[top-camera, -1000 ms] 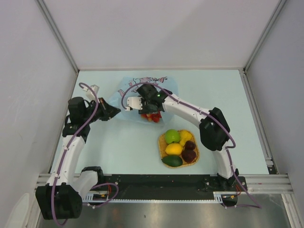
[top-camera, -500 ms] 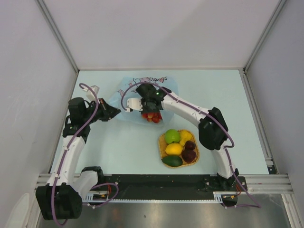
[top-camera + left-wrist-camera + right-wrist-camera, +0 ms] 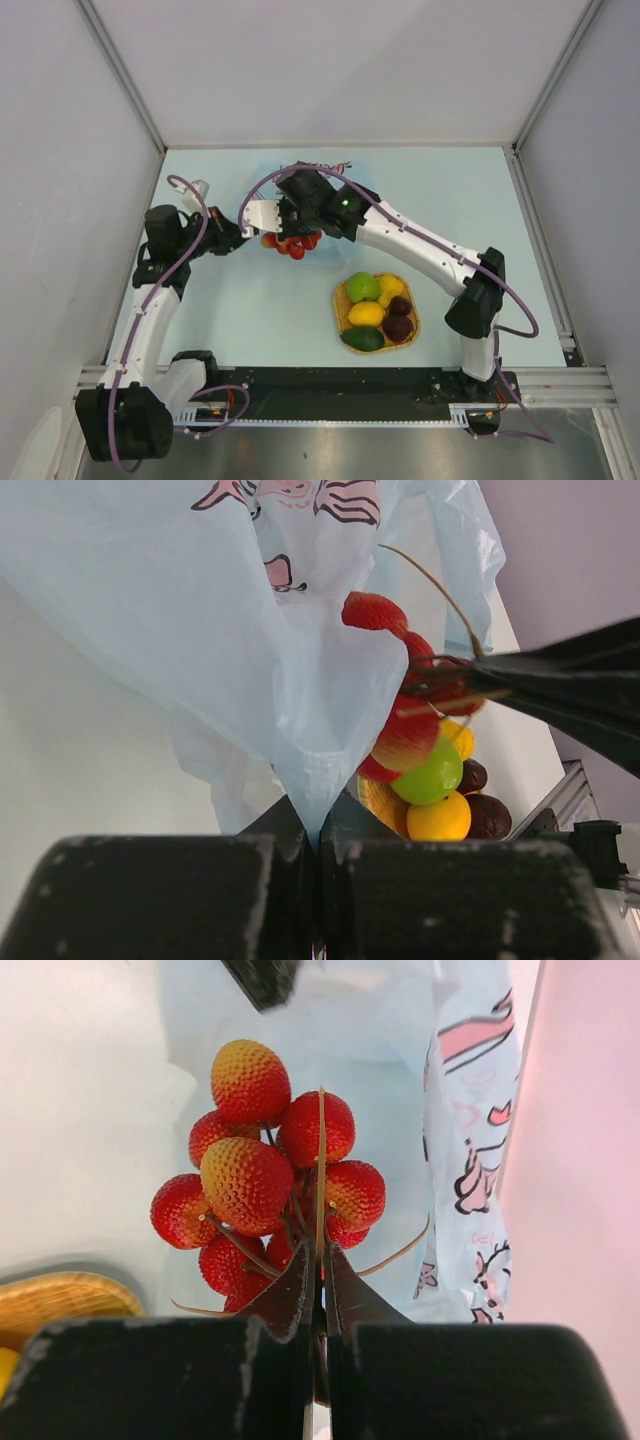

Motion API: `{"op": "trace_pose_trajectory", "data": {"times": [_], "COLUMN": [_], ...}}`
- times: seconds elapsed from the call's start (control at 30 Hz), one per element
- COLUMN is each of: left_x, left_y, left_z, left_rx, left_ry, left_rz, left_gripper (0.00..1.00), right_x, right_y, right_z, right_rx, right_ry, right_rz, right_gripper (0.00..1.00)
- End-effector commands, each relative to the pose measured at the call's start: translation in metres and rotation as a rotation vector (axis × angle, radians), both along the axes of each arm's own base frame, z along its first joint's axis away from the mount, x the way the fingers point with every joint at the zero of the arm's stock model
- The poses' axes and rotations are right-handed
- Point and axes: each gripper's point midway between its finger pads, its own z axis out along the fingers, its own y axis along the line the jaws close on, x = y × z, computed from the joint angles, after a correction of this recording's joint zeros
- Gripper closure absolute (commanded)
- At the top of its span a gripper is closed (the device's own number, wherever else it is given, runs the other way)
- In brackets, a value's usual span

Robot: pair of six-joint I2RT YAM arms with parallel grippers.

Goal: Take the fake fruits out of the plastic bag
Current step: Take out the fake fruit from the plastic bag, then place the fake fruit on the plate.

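Observation:
A bunch of bumpy red fake fruits (image 3: 260, 1175) on brown stems hangs from my right gripper (image 3: 320, 1260), which is shut on its main stem. From above, the bunch (image 3: 288, 243) hangs at the near edge of the light-blue plastic bag (image 3: 268, 180), below my right gripper (image 3: 292, 228). My left gripper (image 3: 320, 825) is shut on a pinched fold of the bag (image 3: 250, 630) and stands just left of the bunch (image 3: 400, 680); in the top view it (image 3: 238, 235) sits at the bag's left edge. The inside of the bag is hidden.
An orange woven tray (image 3: 342, 300) lies between the two arms. It holds a green round fruit (image 3: 362, 287), a lemon (image 3: 366, 314), a dark green oval (image 3: 362, 339) and a dark red fruit (image 3: 399, 327). White walls enclose the table.
My right gripper shut on the red bunch's stem, then carried it left and up, closer to the left gripper. The left arm has stayed put, still pinching the bag.

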Motion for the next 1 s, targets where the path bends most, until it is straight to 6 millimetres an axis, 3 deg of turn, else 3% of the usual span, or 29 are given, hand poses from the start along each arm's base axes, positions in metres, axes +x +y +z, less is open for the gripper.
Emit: {"op": "trace_pose_trajectory", "data": {"times": [0.0,0.07,0.1,0.17,0.23,0.3,0.33,0.4,0.47,0.5,0.57,0.73,0.97], "left_x": [0.007,0.007,0.007,0.008,0.008,0.009,0.009,0.008,0.007,0.007,0.008,0.011,0.013], "left_y": [0.005,0.005,0.005,0.006,0.006,0.007,0.007,0.008,0.009,0.009,0.009,0.010,0.011], "left_z": [0.003,0.001,0.001,0.000,-0.002,-0.002,-0.002,-0.004,-0.005,-0.006,-0.007,-0.007,-0.011], "left_rx": [0.002,0.004,0.004,0.007,0.009,0.013,0.020,0.031,0.044,0.046,0.049,0.054,0.059], "left_ry": [-0.016,-0.011,-0.013,-0.011,-0.007,-0.003,-0.005,0.008,0.015,0.018,0.019,0.020,0.041], "left_rz": [0.030,0.033,0.034,0.037,0.039,0.040,0.037,0.035,0.032,0.029,0.033,0.038,0.038], "left_gripper": [1.00,1.00,1.00,1.00,1.00,1.00,1.00,1.00,1.00,1.00,1.00,1.00,1.00], "right_x": [-0.024,-0.037,-0.044,-0.057,-0.072,-0.089,-0.102,-0.117,-0.135,-0.141,-0.154,-0.150,-0.144], "right_y": [0.002,-0.003,-0.009,-0.017,-0.032,-0.046,-0.058,-0.074,-0.096,-0.106,-0.124,-0.157,-0.170], "right_z": [0.070,0.074,0.086,0.085,0.098,0.087,0.100,0.080,0.077,0.061,0.063,0.045,0.020], "right_rx": [0.156,0.158,0.186,0.183,0.215,0.202,0.243,0.212,0.205,0.176,0.178,0.135,0.141], "right_ry": [-0.046,-0.027,-0.026,0.002,0.014,0.065,0.070,0.134,0.171,0.193,0.177,0.168,0.211], "right_rz": [0.021,0.032,0.024,0.027,0.016,0.012,0.024,0.014,0.020,0.020,0.049,-0.019,-0.060], "right_gripper": [1.00,1.00,1.00,1.00,1.00,1.00,1.00,1.00,1.00,1.00,1.00,1.00,1.00]}}
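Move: The right hand, already gripping the lychee bunch by its stems, has the basket about 17 cm back, 18 cm to its right and some 19 cm below. In the basket, the green fruit lies 6 cm forward of the middle, the lemon near the middle and the avocado 5 cm back, all about 3 cm left of it. The bag's middle is 8 cm ahead, 2 cm right. From the left hand, the basket lies 15 cm back, 31 cm right. With its fingers kept shut on the stems, the right hand carries the lychee bunch away from the bag towards the basket, first back and up by about 7 cm, then swinging to its right while still drawing back, in all some 17 cm right and 14 cm back, and finally sinking about 5 cm over the basket as it goes on right. The left hand keeps its pinch on the bag's edge and eases down a couple of centimetres. ##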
